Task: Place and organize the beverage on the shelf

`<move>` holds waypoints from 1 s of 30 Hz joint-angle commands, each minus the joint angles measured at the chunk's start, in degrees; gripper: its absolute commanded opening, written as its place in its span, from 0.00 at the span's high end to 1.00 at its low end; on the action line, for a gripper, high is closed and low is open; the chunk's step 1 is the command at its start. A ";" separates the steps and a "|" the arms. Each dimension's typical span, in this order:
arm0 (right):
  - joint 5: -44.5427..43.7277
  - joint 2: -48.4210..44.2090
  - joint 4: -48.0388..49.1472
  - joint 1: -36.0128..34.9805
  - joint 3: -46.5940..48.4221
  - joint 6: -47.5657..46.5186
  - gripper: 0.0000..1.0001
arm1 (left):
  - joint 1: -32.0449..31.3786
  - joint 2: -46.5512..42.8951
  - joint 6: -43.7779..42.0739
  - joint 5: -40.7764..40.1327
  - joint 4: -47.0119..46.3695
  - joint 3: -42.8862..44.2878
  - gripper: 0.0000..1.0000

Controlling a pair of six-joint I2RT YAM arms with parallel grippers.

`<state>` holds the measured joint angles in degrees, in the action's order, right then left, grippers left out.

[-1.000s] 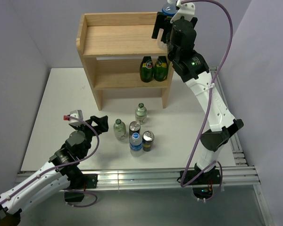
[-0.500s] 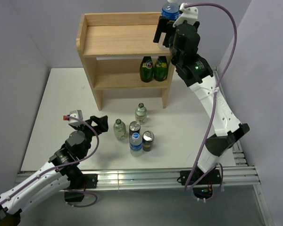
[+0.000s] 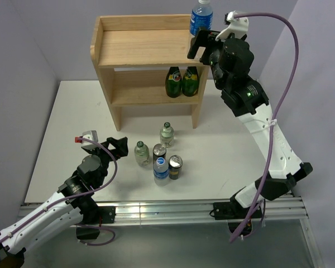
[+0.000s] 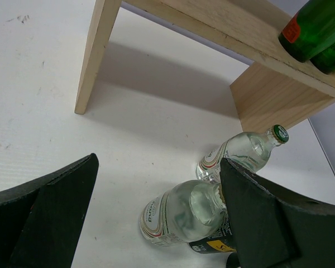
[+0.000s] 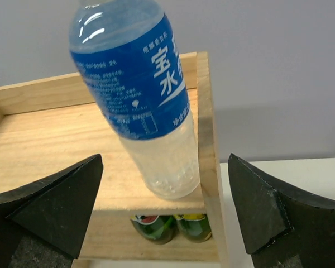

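Observation:
The wooden shelf (image 3: 139,47) stands at the back of the table. A blue-labelled water bottle (image 3: 201,17) (image 5: 139,89) stands upright at the right end of its top tier. My right gripper (image 3: 204,43) (image 5: 165,159) is open just in front of that bottle, with both fingers clear of it. On the table in front stand two clear green-capped bottles (image 3: 166,134) (image 3: 142,153), two cans (image 3: 159,150) (image 3: 175,166) and a second water bottle (image 3: 161,170). To their left my left gripper (image 3: 115,146) (image 4: 159,162) is open and empty, facing the nearer clear bottle (image 4: 181,215).
Two dark green bottles (image 3: 182,81) (image 5: 170,228) stand side by side at the right end of the shelf's lower tier. The shelf's left leg (image 4: 95,56) rests on the white table. Grey walls close in behind and at both sides.
My right gripper has backed away to the right from the water bottle, which stays standing on the top tier. The left arm has not moved.

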<state>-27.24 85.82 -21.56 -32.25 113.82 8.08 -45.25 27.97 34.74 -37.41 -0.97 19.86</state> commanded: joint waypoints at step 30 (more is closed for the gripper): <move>-21.36 -38.72 3.28 -41.92 -83.04 45.52 0.00 | -0.27 2.97 0.24 -0.03 -1.40 0.27 0.02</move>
<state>-45.28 46.70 -20.62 -71.48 32.62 44.53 -45.25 30.61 34.96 -37.36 -1.04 19.86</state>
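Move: The right hand, empty and level with the top shelf, has the right-hand can about 23 cm back, 12 cm to its left and 46 cm below. From that can, the blue-labelled bottle is 6 cm left and 2 cm nearer the base, the other can 6 cm left and 6 cm farther out, the farther glass bottle 3 cm left and 14 cm out. The placed bottle stands 7 cm ahead of the hand, 1 cm left. From the left hand, the right-hand can lies 22 cm right, 7 cm back, 14 cm below. The right hand, already clear of the bottle it has placed, slips a little farther back from the top shelf, then swoops down and back towards the right-hand can, sinking about 37 cm and drawing back some 22 cm, with a small shift to its left midway. On the way the wrist tips the fingers down some 30 degrees and turns a little counter-clockwise; the fingers stay wide open and end above and just to the right of the can, the left finger close to the can with no touch to be seen. ##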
